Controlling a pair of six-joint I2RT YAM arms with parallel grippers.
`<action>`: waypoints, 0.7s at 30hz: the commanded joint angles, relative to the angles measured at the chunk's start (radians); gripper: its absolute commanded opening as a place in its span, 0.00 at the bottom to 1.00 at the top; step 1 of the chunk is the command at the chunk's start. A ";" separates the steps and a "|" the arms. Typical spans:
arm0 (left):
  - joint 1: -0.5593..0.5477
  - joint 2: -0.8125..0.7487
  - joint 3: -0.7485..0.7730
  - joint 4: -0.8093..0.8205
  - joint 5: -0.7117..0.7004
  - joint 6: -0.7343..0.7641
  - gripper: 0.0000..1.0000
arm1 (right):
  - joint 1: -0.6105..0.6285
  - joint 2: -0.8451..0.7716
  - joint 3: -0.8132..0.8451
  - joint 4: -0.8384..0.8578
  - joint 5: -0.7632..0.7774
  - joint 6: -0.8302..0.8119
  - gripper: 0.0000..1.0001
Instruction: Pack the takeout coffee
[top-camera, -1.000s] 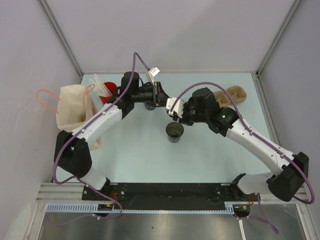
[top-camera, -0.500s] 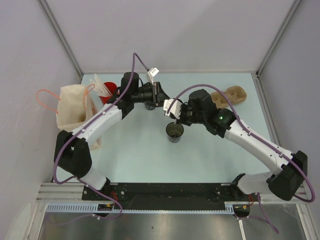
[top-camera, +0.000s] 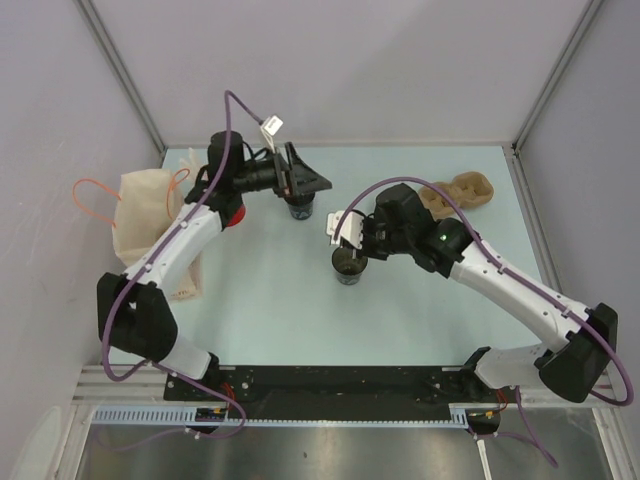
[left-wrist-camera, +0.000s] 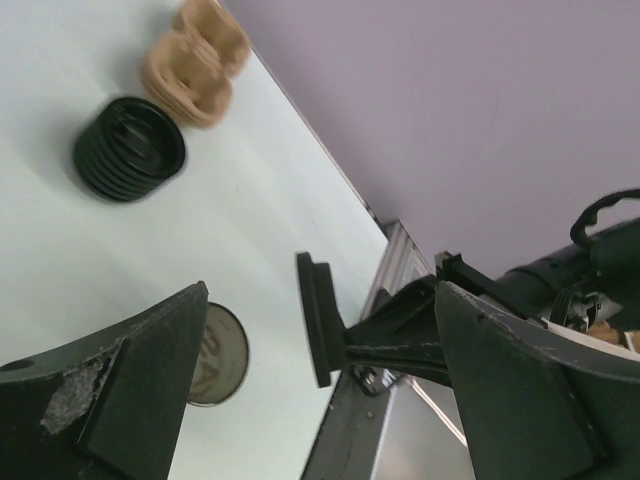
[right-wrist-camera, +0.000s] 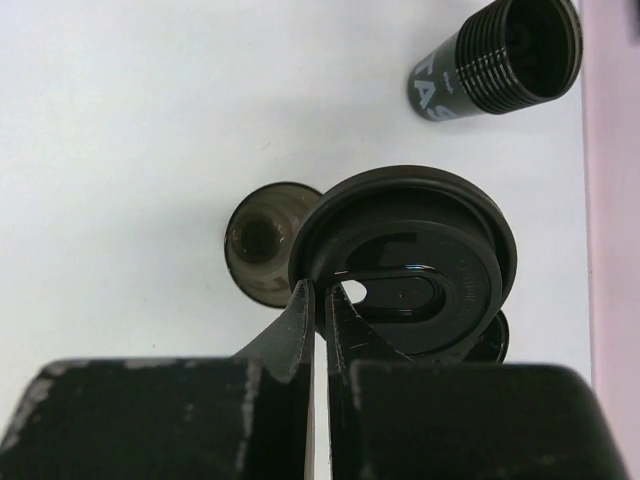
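Note:
The takeout coffee (top-camera: 347, 268), a small black cup with an open top and brown inside, stands mid-table; it also shows in the right wrist view as the cup (right-wrist-camera: 262, 243) and in the left wrist view as the cup (left-wrist-camera: 218, 355). My right gripper (top-camera: 350, 242) is shut on the rim of a black lid (right-wrist-camera: 410, 255), held just above the cup and off to one side of its mouth. The right fingers (right-wrist-camera: 303, 315) pinch the lid's edge. My left gripper (top-camera: 316, 183) is open and holds nothing, just above a second black cup with a ribbed top (top-camera: 300, 209).
A cream bag (top-camera: 140, 210) with orange handles lies at the left. A red cup (top-camera: 236, 216) peeks out under the left arm. A brown cardboard carrier (top-camera: 465, 188) sits at the back right, with a squat ribbed black stack (left-wrist-camera: 130, 148) beside it. The ribbed-top cup (right-wrist-camera: 495, 60) stands behind the coffee.
The left gripper has opened, letting go of the black lid, and its arm has swung left. The right gripper has shut on the lid and shifted slightly towards the open cup.

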 joint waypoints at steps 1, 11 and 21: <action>0.078 -0.069 0.091 -0.038 0.012 0.046 1.00 | 0.005 -0.044 0.063 -0.070 -0.021 -0.042 0.00; 0.170 -0.069 0.223 -0.354 -0.068 0.435 0.99 | -0.004 0.001 0.089 -0.163 -0.055 -0.077 0.00; 0.192 -0.179 0.128 -0.314 -0.204 0.656 0.99 | -0.068 0.188 0.247 -0.344 -0.137 -0.057 0.00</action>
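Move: The black lid already in the right fingers hangs roughly over the open cup, whose middle is some 18 cm below that hand and about 1 cm ahead of it. The cup stack is about 23 cm ahead and 12 cm left of the right hand, the lid stack about 19 cm ahead and 14 cm right. From the empty left hand, the open cup lies about 9 cm back, 8 cm right and 25 cm down; the red straw holder is 11 cm ahead and 26 cm left. Leftward and somewhat forward, some 9 cm, the left hand draws away from the held lid and open cup, fingers staying wide open, first rising about 4 cm and then sinking a little while it rolls and dips its fingertips. The right hand keeps its pinch on the lid's edge, easing slightly back and right, then forward and down by about 1 cm as its fingers tip about 10 degrees further down. ##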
